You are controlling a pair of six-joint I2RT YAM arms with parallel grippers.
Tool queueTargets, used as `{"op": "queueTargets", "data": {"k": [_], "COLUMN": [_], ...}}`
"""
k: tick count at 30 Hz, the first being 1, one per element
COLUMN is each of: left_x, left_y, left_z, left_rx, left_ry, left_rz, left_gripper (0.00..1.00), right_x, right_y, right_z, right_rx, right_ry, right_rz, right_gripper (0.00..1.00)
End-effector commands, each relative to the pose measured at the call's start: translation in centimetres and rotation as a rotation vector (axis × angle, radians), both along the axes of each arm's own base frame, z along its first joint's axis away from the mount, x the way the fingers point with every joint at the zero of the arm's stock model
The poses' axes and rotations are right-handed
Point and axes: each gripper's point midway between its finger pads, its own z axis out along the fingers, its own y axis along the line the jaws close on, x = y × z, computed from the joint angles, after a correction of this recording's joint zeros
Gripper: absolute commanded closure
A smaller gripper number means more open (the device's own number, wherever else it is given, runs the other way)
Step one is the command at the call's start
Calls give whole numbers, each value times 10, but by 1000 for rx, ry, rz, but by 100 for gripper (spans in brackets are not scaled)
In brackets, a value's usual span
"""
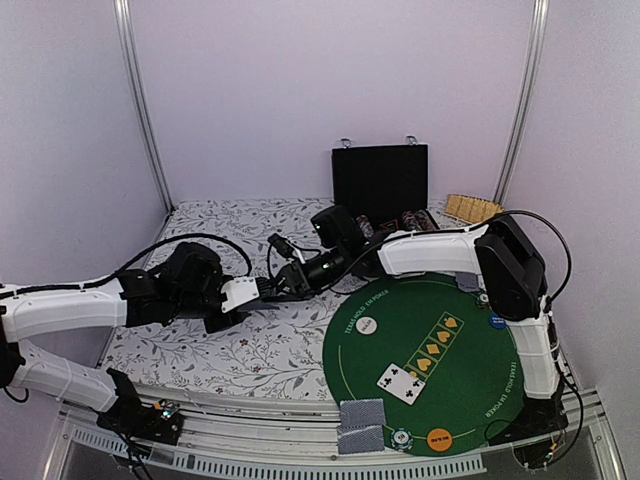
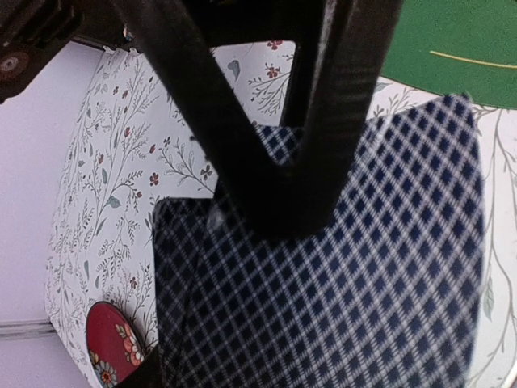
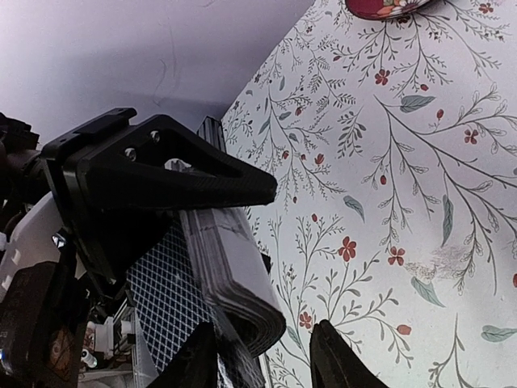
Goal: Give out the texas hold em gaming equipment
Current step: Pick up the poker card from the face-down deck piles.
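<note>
My left gripper [image 1: 258, 291] is shut on a thick deck of playing cards [image 2: 339, 283] with blue-grey diamond backs, held above the floral cloth. The deck fills the left wrist view and hides my own fingertips. In the right wrist view the deck [image 3: 234, 275] juts out from under the left gripper's black finger [image 3: 161, 174], its free end curling down. My right gripper [image 3: 262, 327] straddles that curled end; one fingertip [image 3: 198, 352] lies against the cards and the other fingertip [image 3: 335, 356] stands off with a visible gap. In the top view the right gripper [image 1: 288, 279] meets the left one.
A round green mat [image 1: 470, 400] holds face-up cards [image 1: 402, 382], two face-down cards [image 1: 361, 425], a white disc [image 1: 367, 324], blue disc [image 1: 497, 321], orange disc [image 1: 439, 437] and a chip [image 1: 402, 437]. A black case [image 1: 380, 180] and woven piece [image 1: 470, 207] stand behind. A red dish [image 2: 109, 343] sits on the cloth.
</note>
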Motion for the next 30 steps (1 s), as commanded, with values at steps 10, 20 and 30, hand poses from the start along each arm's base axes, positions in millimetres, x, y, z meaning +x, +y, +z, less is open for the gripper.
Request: {"op": "queueTargets", "data": {"k": [10, 20, 30], "left_x": [3, 2, 2], "left_y": [-2, -2, 0], "left_z": [0, 0, 4], "left_rx": [4, 2, -2], "left_ry": [-21, -20, -29], "left_rz": [2, 2, 7], "left_gripper": [52, 52, 52], "right_x": [-3, -1, -6], "right_y": [-6, -24, -103], "right_z": [52, 88, 92], "right_rx": [23, 46, -218], "right_ry": [-43, -140, -540], "right_rz": [6, 17, 44], "right_gripper": [84, 98, 98]}}
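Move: The right fingers, half open, are already at the forward end of the bent deck held in the left hand. The top poker card's middle lies about 2 cm back, 1 cm left and 1 cm below the right hand, and about 2 cm ahead, 2 cm right and 2 cm below the left. Well below, the red coaster is roughly 13 cm farther out and 18 cm left of the right hand, the white disc some 5 cm back and 19 cm right. While the left hand stays put and keeps its hold on the deck, the right fingers close from under half open to shut, pinching the pushed-out poker card by its end as the hand eases up about 2 cm. Then the right hand speeds up and draws the card off the deck, up to about 11 cm higher and 5 cm to the right in all, its wrist rolling some 20 degrees late in the pull. ##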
